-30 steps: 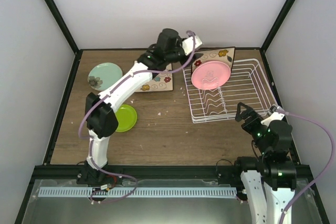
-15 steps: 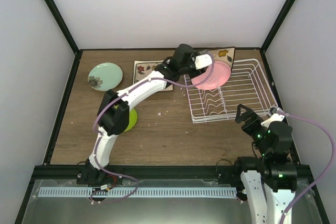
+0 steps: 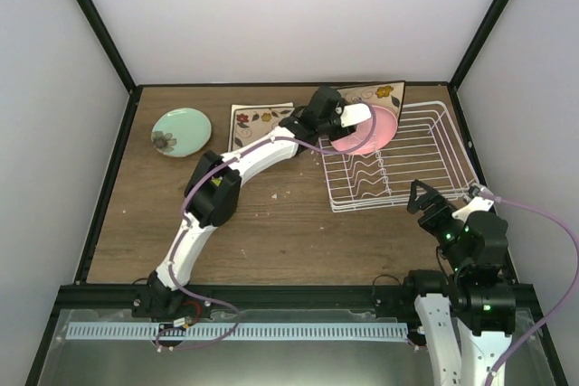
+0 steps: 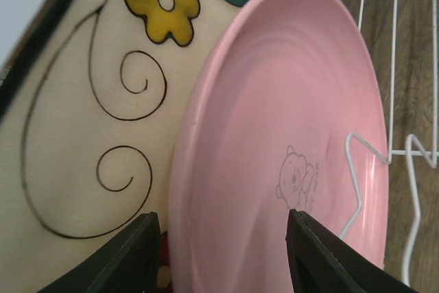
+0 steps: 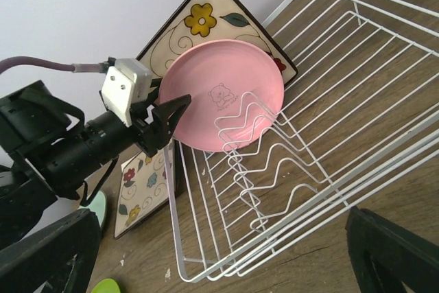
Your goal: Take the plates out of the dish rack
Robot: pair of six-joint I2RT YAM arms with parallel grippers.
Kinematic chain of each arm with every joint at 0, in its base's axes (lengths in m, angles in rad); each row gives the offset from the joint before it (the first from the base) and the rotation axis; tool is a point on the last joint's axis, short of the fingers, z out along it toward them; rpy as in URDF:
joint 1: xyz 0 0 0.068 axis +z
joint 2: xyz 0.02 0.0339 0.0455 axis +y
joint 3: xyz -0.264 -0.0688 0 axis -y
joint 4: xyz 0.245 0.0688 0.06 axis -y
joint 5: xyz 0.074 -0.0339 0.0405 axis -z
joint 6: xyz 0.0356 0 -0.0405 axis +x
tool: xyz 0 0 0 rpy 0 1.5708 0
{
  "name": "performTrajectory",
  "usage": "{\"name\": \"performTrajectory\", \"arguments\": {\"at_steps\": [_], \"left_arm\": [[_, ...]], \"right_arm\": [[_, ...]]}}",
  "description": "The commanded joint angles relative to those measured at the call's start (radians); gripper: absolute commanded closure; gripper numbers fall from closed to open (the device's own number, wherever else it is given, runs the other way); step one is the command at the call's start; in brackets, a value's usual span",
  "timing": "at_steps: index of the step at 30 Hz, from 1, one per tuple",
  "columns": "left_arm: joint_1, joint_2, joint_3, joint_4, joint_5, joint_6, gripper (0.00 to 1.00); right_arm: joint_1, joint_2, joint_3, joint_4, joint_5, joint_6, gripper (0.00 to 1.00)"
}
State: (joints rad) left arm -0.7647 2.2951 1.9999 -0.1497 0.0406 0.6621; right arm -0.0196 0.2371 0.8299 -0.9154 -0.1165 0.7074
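Observation:
A round pink plate [image 3: 373, 129] stands on edge at the far left of the white wire dish rack [image 3: 432, 145], with a square cream flowered plate [image 3: 380, 93] leaning behind it. My left gripper [image 3: 355, 117] is open at the pink plate's left rim. In the left wrist view the rim of the pink plate [image 4: 274, 169] lies between the two dark fingers [image 4: 130, 259], with the cream plate [image 4: 89, 135] behind. My right gripper [image 3: 425, 198] hangs open and empty by the rack's near right corner. The rack [image 5: 322, 135] fills the right wrist view.
On the table left of the rack lie a square flowered plate [image 3: 256, 124] and a mint-green plate [image 3: 181, 131]. A lime-green plate [image 5: 110, 286] shows at the bottom edge of the right wrist view; my left arm covers most of it from above. Black frame posts border the table.
My left arm has come down to the pink plate in the rack. The square plate on the table is still partly covered. The right arm barely moved.

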Motion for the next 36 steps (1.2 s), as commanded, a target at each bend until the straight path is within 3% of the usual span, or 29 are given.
{"name": "performTrajectory", "arguments": {"at_steps": [1,10,13,29,36], "left_arm": [[-0.001,0.055,0.072,0.025,-0.024,0.019,0.50],[-0.002,0.088,0.075,0.047,-0.040,-0.003,0.87],[-0.002,0.074,0.073,0.044,-0.040,-0.017,0.95],[-0.002,-0.173,0.071,0.050,-0.052,-0.043,0.96],[0.010,-0.343,0.077,0.042,-0.046,-0.169,0.96]], "right_arm": [[0.009,-0.008,0.042,-0.041,0.023,-0.017,0.00],[0.009,-0.003,0.051,-0.045,0.040,-0.022,0.00],[0.009,-0.004,0.045,-0.045,0.042,-0.020,0.00],[0.009,-0.009,-0.010,-0.001,0.015,-0.001,0.00],[0.009,-0.019,-0.046,0.017,-0.003,0.023,0.00]]}}
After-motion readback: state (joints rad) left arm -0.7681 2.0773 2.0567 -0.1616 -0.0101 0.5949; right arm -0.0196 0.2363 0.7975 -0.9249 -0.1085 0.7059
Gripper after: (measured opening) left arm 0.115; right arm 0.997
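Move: The pink plate stands upright in the rack. The left hand's half-open fingers are already around its upper left rim, so its middle is about 6 cm to the right, 2 cm ahead and 5 cm lower. The flowered square plate stands 5 cm beyond the pink plate, and the rack's middle is some 16 cm to the hand's right, level with it and 13 cm lower. From the idle right hand, the pink plate is about 31 cm ahead, 7 cm left and 14 cm below. The left fingers close on the pink plate's upper left rim and pinch it as the hand eases about 2 cm forward and down, then comes back up level. After a short hold there, the hand lifts the plate, slowly then quickly, about 16 cm straight up out of the rack with a slight drift back and left, the wrist tilting some 15 degrees. ##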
